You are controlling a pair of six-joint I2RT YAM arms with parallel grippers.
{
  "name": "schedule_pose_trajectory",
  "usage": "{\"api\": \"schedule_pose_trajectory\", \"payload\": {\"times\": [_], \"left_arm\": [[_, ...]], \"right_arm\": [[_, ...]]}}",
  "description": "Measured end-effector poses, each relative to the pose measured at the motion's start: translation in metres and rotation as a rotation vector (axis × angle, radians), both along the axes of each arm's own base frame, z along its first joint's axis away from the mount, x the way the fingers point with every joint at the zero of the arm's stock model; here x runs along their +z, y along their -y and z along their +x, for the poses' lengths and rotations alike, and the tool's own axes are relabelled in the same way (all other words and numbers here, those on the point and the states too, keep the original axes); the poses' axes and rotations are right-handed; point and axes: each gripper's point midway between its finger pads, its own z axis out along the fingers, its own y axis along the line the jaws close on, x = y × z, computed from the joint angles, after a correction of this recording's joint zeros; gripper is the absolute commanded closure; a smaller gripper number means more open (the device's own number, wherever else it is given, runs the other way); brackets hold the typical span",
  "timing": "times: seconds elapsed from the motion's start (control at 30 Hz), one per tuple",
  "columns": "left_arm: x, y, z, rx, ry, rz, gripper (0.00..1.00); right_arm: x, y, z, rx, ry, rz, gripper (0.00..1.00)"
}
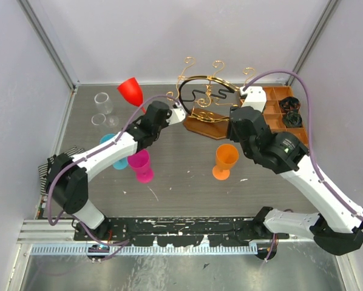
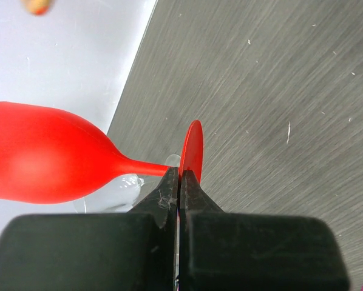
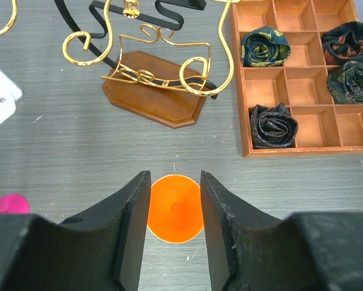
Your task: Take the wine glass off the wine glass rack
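Note:
The wine glass rack, gold scrolled wire on a brown wooden base, stands at the back centre, with its base also in the right wrist view. No glass hangs on it. A red wine glass is held left of the rack, clear of it. It lies sideways, and my left gripper is shut on the edge of its round foot. An orange wine glass stands upright on the table in front of the rack. My right gripper hangs open above it, both fingers well above its rim.
An orange-brown compartment tray with rolled dark fabrics sits right of the rack. A clear glass stands at the back left. A pink glass and a blue one stand by the left arm. Walls close in the back and sides.

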Motion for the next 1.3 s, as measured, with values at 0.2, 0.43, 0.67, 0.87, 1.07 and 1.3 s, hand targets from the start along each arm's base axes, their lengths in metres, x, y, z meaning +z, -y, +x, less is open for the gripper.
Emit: {"api": "schedule_pose_trajectory", "payload": {"times": [0.2, 0.43, 0.67, 0.87, 1.07, 1.3], "left_arm": [[-0.012, 0.008, -0.010, -0.013, 0.055, 0.044, 1.00], [-0.016, 0.019, -0.020, -0.020, 0.128, 0.077, 1.00], [-0.026, 0.023, -0.021, 0.037, 0.194, 0.107, 1.00], [-0.062, 0.032, -0.021, 0.089, 0.205, 0.195, 1.00], [-0.096, 0.043, -0.027, 0.090, 0.199, 0.272, 1.00], [-0.112, 0.051, -0.032, 0.107, 0.180, 0.242, 1.00]], "right_arm": [[0.011, 0.011, -0.003, -0.014, 0.029, 0.020, 0.55], [0.014, 0.015, -0.002, -0.022, 0.035, 0.017, 0.55], [0.014, 0.016, -0.002, -0.024, 0.036, 0.019, 0.54], [0.019, 0.020, -0.006, -0.027, 0.050, 0.034, 0.54], [0.024, 0.023, -0.009, -0.028, 0.063, 0.046, 0.53], [0.030, 0.028, -0.013, -0.029, 0.082, 0.063, 0.53]]}}
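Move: The open table spot for the red wine glass, already pinched by its stem close to the foot, lies about 4 cm back, 5 cm to the right and 19 cm below the left hand. The pink glass stands about 17 cm back and 2 cm left of that hand, the blue glass 11 cm back and 13 cm left, the rack's middle 6 cm ahead and 25 cm right. From the right hand the spot is roughly 11 cm ahead, 29 cm left and 33 cm down. Keeping the red glass's stem pinched, the left hand first eases back, right and slightly down, then sinks faster towards the bare table between the pink glass and the rack, about 11 cm down and 5 cm right in all, while its left side rolls up some 15 degrees and its fingertips tip up about 10, bringing the bowl up over the foot. The empty right hand, fingers staying part open, draws about 3 cm up and 3 cm right, away from the orange glass. ##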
